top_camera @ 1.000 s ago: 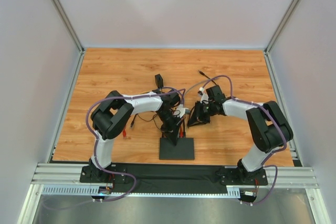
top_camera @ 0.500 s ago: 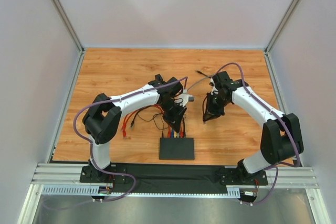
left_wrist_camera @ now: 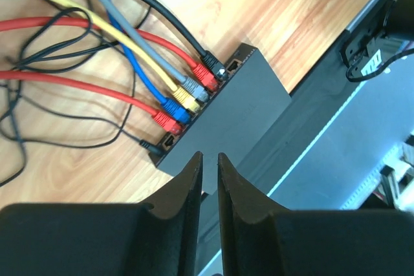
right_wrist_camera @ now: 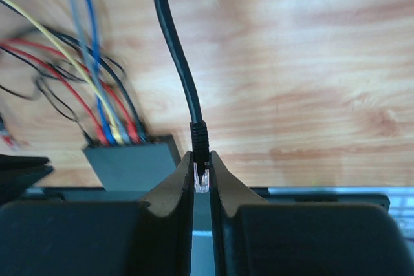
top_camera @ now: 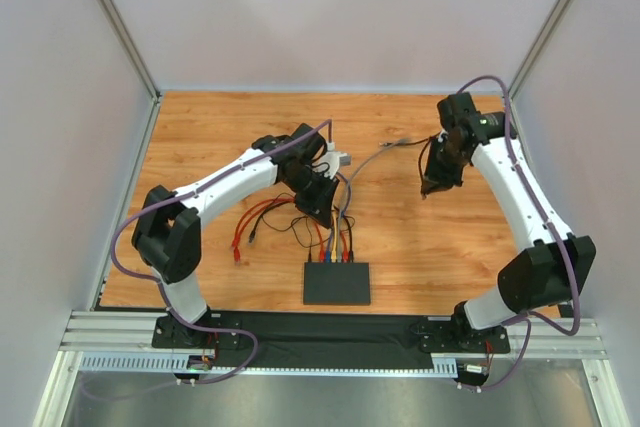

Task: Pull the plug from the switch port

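Observation:
The switch (top_camera: pixel 336 283) lies flat near the table's front edge, with red, grey, yellow and blue plugs (left_wrist_camera: pixel 184 98) in its row of ports. My right gripper (right_wrist_camera: pixel 202 154) is shut on the clear plug (right_wrist_camera: pixel 201 179) of a black cable (right_wrist_camera: pixel 173 43). It hangs free at the far right (top_camera: pixel 432 185), well away from the switch (right_wrist_camera: pixel 129 163). My left gripper (left_wrist_camera: pixel 209 156) hovers behind the switch (left_wrist_camera: pixel 249 111), its jaws a narrow gap apart with nothing between them. In the top view the left gripper (top_camera: pixel 320 212) sits behind the switch, over the cables.
Loose red and black cables (top_camera: pixel 255 225) sprawl on the wood left of the switch. A black strip (top_camera: pixel 330 332) and aluminium rails run along the near edge. Grey enclosure walls (top_camera: pixel 70 147) close in both sides and the back.
The right arm has swung from beside the switch up and to the far right, carrying the black cable's plug. The left gripper has opened slightly and drawn back from the switch.

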Robot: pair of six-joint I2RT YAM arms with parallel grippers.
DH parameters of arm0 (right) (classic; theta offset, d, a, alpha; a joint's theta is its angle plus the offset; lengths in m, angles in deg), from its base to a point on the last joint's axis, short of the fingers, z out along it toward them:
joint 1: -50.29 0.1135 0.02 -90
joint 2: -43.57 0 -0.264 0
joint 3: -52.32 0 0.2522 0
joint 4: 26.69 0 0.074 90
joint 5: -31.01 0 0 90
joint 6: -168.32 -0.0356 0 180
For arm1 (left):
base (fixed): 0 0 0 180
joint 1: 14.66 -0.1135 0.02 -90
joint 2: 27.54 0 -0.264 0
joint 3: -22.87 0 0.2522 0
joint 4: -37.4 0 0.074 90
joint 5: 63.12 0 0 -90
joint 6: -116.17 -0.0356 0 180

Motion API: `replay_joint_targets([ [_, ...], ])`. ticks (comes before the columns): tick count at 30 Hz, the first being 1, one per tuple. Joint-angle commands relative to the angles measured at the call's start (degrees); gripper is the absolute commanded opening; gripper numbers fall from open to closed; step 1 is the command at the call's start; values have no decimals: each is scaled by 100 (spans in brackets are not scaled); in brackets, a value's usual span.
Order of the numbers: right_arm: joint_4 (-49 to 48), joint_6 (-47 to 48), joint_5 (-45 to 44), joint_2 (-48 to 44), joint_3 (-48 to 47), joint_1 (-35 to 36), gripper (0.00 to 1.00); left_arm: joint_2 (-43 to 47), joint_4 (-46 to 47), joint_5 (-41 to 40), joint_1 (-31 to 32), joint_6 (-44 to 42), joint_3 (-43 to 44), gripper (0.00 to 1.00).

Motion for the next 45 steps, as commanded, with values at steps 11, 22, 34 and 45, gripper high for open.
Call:
replay_joint_targets([
  [11, 283, 226, -888, 52, -3086, -269, 0, 477, -116, -387, -13, -79, 223, 25],
  [22, -1130, 1044, 17, 1477, -3362, -1051, 0, 644, 42, -167, -22, -70, -119, 25],
  [34, -2442, 332, 591, 300, 277, -2229, 0, 679, 147, -106, -31, -254, -269, 26],
  [45, -1925, 781, 72, 1107, 1193, -2511, 0, 600, 165, 17, -48, -290, -243, 27],
])
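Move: The right hand already holds the unplugged black plug well clear of the switch, and takes it to bare table about 12 cm to its right, 6 cm ahead and 18 cm below. The switch lies some 20 cm left and 15 cm back. Far out, the cable's trailing end is about 34 cm ahead and 4 cm left; the grey plug is some 36 cm ahead, 2 cm right. From the left hand that bare spot is roughly 11 cm ahead, 35 cm right. Keeping the black plug pinched, the right hand first swings up and forward about 16 cm each way, its fingers tilting outward some 30 degrees. It then drops well below its starting height while drawing partly back and drifting right, away from the switch, until it is over the bare table on the right; the fingers tilt back down and the wrist turns about 20 degrees clockwise. ##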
